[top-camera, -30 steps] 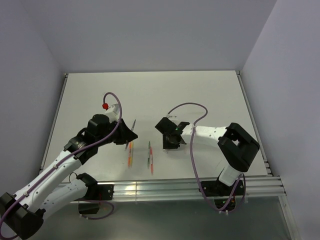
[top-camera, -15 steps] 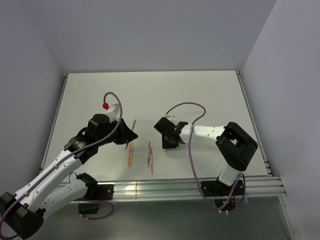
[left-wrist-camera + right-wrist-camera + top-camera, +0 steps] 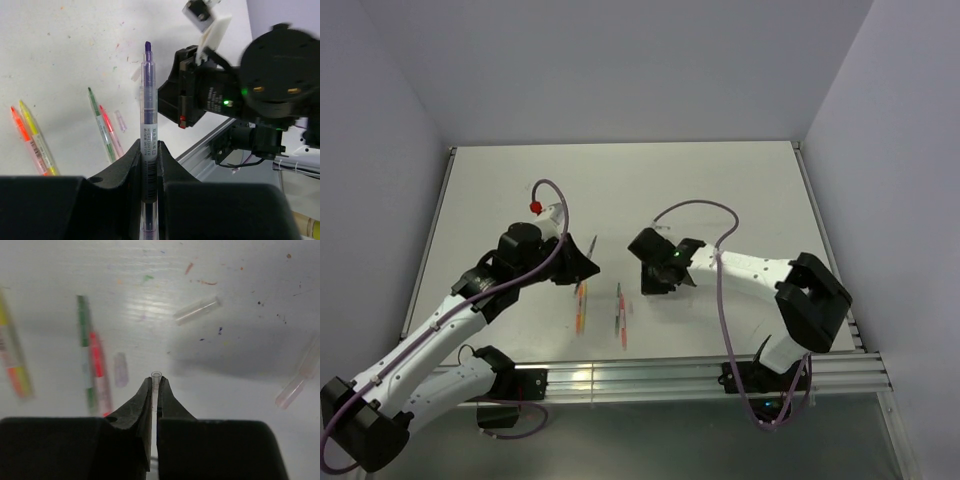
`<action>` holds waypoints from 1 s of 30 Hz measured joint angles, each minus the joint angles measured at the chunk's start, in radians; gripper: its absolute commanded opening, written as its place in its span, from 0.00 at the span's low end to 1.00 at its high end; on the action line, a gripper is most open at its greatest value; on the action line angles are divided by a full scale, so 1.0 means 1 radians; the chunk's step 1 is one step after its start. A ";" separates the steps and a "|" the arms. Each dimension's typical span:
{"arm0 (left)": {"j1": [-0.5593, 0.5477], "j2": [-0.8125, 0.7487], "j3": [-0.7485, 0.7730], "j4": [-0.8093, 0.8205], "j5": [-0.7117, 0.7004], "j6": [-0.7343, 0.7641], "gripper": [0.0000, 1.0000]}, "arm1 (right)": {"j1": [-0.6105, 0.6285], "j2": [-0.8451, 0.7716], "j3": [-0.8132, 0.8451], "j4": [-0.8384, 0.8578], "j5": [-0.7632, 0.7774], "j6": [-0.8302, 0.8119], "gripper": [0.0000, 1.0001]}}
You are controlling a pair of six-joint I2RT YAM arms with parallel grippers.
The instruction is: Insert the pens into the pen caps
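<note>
My left gripper (image 3: 149, 148) is shut on a purple pen (image 3: 148, 105). The pen sticks out forward with its bare tip toward the right arm. In the top view this gripper (image 3: 576, 267) hangs over the table's left middle, the pen (image 3: 591, 246) slanting up from it. My right gripper (image 3: 155, 384) is shut on a clear pen cap (image 3: 156, 375), whose open end pokes out past the fingertips. In the top view it (image 3: 657, 281) hovers just right of the pens on the table. An orange and yellow pair (image 3: 581, 305) and a green and pink pair (image 3: 620, 314) lie flat there.
Loose clear caps lie on the white table: one (image 3: 197, 310) beyond the right gripper, one (image 3: 120, 370) beside the green and pink pens (image 3: 90, 360), and more at the right edge (image 3: 295, 386). The aluminium rail (image 3: 670, 372) runs along the near edge.
The right gripper's jaws have closed on the clear cap, and that arm has stretched slightly left. The left arm has barely moved with the purple pen.
</note>
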 measured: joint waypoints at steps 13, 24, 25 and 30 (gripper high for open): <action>-0.024 0.025 0.135 0.041 0.012 0.022 0.00 | -0.174 -0.063 0.463 0.124 -0.121 0.287 0.00; -0.061 0.036 0.182 0.032 0.000 0.052 0.00 | -0.205 -0.035 0.462 0.175 -0.187 0.373 0.00; -0.061 0.036 0.182 0.029 0.000 0.052 0.00 | -0.204 -0.040 0.462 0.178 -0.187 0.374 0.00; -0.061 0.037 0.182 0.021 -0.008 0.053 0.00 | -0.204 -0.080 0.460 0.192 -0.185 0.376 0.00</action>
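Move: The right hand already pinches a clear cap just off the table; the purple pen's nib, held up by the left hand, is about 14 cm to its left, 6 cm ahead and 19 cm above. Another clear cap lies some 3 cm straight ahead of the right hand, the pink pen about 9 cm left and 6 cm back, both 3 cm below it. From the left hand, the held cap is about 14 cm to the right, level ahead and 16 cm below. Right hand carries its cap up about 25 cm, forward and left towards the nib; left hand raises the pen. ##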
